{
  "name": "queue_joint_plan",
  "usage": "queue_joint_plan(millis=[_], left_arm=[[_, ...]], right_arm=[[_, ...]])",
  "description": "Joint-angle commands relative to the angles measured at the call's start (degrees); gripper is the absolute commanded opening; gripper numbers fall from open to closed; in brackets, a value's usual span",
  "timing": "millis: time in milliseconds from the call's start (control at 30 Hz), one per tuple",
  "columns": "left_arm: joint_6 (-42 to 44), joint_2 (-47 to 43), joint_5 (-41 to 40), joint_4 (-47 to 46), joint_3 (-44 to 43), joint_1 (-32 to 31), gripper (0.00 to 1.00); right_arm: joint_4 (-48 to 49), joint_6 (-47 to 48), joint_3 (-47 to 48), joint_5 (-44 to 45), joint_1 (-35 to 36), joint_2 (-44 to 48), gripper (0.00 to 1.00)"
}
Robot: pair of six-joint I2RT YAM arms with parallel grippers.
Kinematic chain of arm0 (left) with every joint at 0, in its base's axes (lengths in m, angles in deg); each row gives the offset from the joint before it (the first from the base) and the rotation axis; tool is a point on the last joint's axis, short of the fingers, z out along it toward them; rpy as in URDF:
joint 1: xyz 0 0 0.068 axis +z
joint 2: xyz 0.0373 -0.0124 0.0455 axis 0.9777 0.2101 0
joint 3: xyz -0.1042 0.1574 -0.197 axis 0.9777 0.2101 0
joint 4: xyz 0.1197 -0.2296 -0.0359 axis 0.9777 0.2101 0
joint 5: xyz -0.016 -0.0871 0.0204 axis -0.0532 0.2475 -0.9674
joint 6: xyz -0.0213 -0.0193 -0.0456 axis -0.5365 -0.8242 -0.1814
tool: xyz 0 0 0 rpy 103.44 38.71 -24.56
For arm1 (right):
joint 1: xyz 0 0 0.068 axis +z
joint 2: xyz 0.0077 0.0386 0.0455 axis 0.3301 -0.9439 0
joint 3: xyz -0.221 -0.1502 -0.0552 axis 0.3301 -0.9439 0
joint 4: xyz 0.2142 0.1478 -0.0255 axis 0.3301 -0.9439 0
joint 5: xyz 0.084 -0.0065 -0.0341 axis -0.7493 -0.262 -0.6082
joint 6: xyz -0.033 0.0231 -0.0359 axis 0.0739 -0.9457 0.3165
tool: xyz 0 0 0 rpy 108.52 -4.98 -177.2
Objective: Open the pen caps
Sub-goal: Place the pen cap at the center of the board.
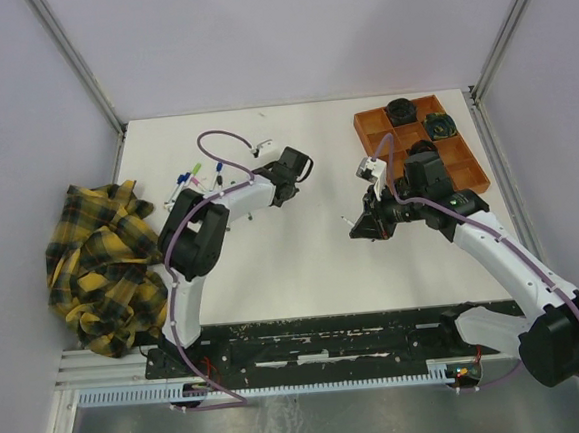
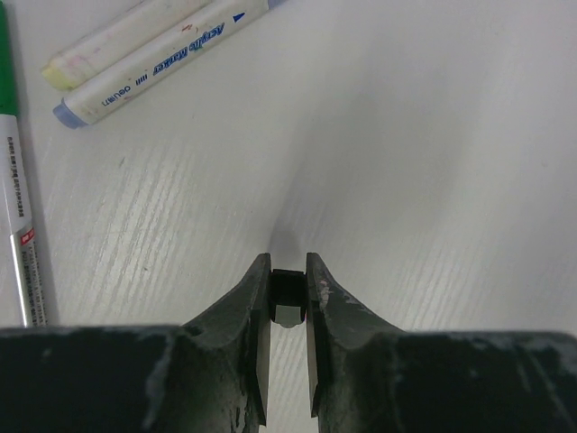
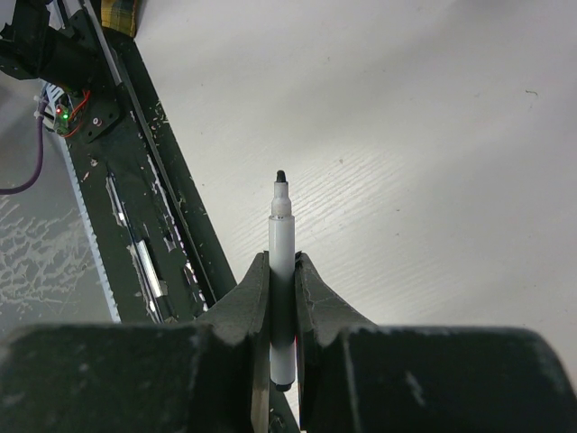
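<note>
My left gripper [image 2: 288, 262] is shut on a small black pen cap [image 2: 288, 289], pinched between the fingertips just above the white table. In the top view the left gripper [image 1: 273, 196] sits mid-table, right of a cluster of pens [image 1: 191, 181]. My right gripper [image 3: 282, 260] is shut on a white pen barrel [image 3: 281, 230] whose bare black tip points away from the jaws, with no cap on it. From above, the right gripper [image 1: 365, 226] holds that pen to the right of the left gripper, well apart from it.
A green pen [image 2: 13, 135] and two pale markers [image 2: 153, 63] lie ahead-left of the left jaws. An orange tray [image 1: 373, 128] with black round objects stands back right. A yellow plaid cloth [image 1: 102, 261] lies left. The black base rail [image 3: 117, 180] runs along the near edge.
</note>
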Motion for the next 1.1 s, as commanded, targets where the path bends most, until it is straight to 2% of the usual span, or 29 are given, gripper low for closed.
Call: queue_joint_plan(millis=[0, 167, 467, 667, 800, 900, 1067], left_arm=[[1.28, 1.55, -3.69, 2.17, -3.8, 0.08, 0.24], [0.79, 1.77, -3.91, 2.38, -3.57, 0.13, 0.33], [0.7, 1.04, -3.99, 2.38, -3.15, 0.17, 0.36], [1.65, -3.26, -2.86, 1.98, -2.11, 0.15, 0.41], [1.66, -9.56, -1.9, -1.64, 2.94, 0.08, 0.44], [2.66, -15.68, 2.11, -5.62, 8.69, 0.12, 0.46], [5.26, -28.0, 6.62, -14.33, 23.77, 0.13, 0.48]], right_arm=[[1.29, 0.39, 1.99, -0.02, -0.06, 0.23, 0.0], [1.45, 0.23, 1.87, -0.17, -0.05, 0.49, 0.0], [1.43, 0.07, 1.87, -0.55, -0.06, 0.61, 0.0], [1.4, 0.03, 1.93, -0.87, -0.09, 0.57, 0.0], [1.75, -0.04, 1.58, -0.96, -0.06, 0.67, 0.0], [2.46, -0.29, 1.24, -0.89, -0.07, 0.4, 0.0], [4.05, -1.29, 0.43, 0.64, 0.24, 0.08, 0.0]])
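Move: My left hand already holds the pen cap close over its spot on the board, about 2 cm straight below. From this hand the green pen lies some 10 cm left and 1 cm ahead, the pale marker pair roughly 10 cm ahead and 6 cm left, and the green-capped marker about 15 cm left and 2 cm ahead. From my right hand that spot lies some 20 cm ahead, 16 cm left and 18 cm below. With my left hand I sink barely 1 cm, easing my fingers open to let go of the pen cap on the bare board beside the green pen. I pause there, then spread my fingers wider and rise about 7 cm while drawing back some 4 cm, away from the cap. My right hand stays in place, still gripping the uncapped pen. ##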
